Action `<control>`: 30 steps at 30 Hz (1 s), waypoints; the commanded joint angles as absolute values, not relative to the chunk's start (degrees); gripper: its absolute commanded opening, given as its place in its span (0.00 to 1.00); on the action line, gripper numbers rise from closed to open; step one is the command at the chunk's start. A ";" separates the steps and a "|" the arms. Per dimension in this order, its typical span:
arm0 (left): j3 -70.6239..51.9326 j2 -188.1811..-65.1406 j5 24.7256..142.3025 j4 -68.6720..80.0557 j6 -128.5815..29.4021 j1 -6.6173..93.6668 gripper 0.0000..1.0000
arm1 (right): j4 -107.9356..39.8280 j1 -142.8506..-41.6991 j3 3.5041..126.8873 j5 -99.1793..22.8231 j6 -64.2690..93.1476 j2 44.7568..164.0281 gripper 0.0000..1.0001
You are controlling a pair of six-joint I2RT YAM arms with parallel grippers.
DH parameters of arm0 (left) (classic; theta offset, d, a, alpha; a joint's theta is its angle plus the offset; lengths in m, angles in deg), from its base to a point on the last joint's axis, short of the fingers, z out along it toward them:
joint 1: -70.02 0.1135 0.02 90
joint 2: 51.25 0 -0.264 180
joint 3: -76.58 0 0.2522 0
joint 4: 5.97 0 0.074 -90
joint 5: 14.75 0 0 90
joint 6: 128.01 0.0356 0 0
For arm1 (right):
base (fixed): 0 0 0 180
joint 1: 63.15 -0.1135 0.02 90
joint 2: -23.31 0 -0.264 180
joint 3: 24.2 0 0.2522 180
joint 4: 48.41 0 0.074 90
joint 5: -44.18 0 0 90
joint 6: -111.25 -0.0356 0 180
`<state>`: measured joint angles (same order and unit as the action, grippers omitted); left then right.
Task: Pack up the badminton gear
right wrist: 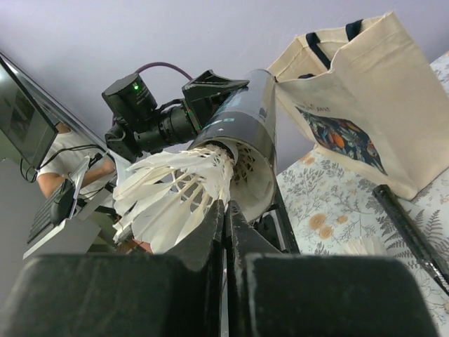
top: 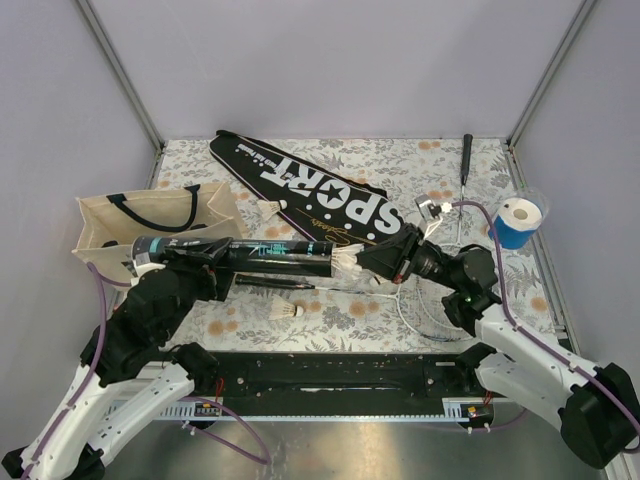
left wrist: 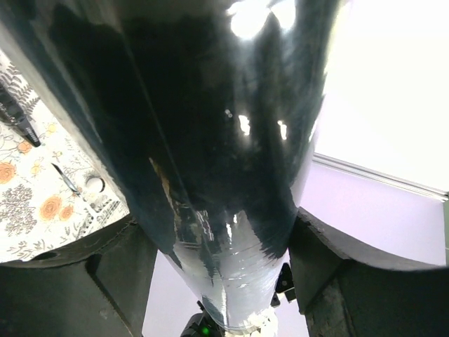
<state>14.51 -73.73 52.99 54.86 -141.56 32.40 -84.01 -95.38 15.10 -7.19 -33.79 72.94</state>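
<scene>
My left gripper [top: 225,255] [left wrist: 224,281] is shut on the long black tube [top: 270,255] [left wrist: 210,140] and holds it level above the table, its open end to the right. My right gripper [top: 368,265] [right wrist: 226,207] is shut on the feather skirt of a white shuttlecock [top: 347,264] [right wrist: 168,203], whose narrow end sits at the tube's mouth [right wrist: 245,119]. Two more shuttlecocks [top: 290,312] [top: 268,208] lie on the cloth. The black "SPORT" cover [top: 310,185] lies at the back. The silver-framed racket [top: 466,160] lies at the right, its head under my right arm.
A beige tote bag [top: 150,220] [right wrist: 351,105] stands at the left behind the tube's far end. A blue and white roll [top: 518,222] sits at the right edge. The black handle of a second racket lies on the cloth below the tube.
</scene>
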 commanded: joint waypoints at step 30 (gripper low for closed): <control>14.92 -73.23 57.68 50.95 -140.31 32.50 0.27 | -75.69 -108.41 24.80 -22.35 -30.34 84.83 0.00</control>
<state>15.38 -72.99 54.54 55.39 -140.88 32.53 -75.12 -107.07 21.75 -19.67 -30.36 83.56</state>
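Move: Just off the right fingertips, the tube's open mouth lies about 6 cm to that hand's left, 1 cm ahead and 2 cm lower; the right hand already holds a shuttlecock by its feathers there. On the table some 26 cm below, a loose shuttlecock lies level and 17 cm left, the racket handle 7 cm ahead and 20 cm left. The left hand, gripping the tube, has the mouth about 21 cm to its right, level ahead, slightly higher. Pushing the shuttlecock cork first into the tube's mouth, the right hand goes about 5.5 cm to its left and sinks some 2.5 cm, most of the sinking coming early, then eases slightly forward. Its fingers stay shut and it rolls by roughly 10 degrees. The left hand keeps its grip and holds the tube nearly still, after a slight early dip. ##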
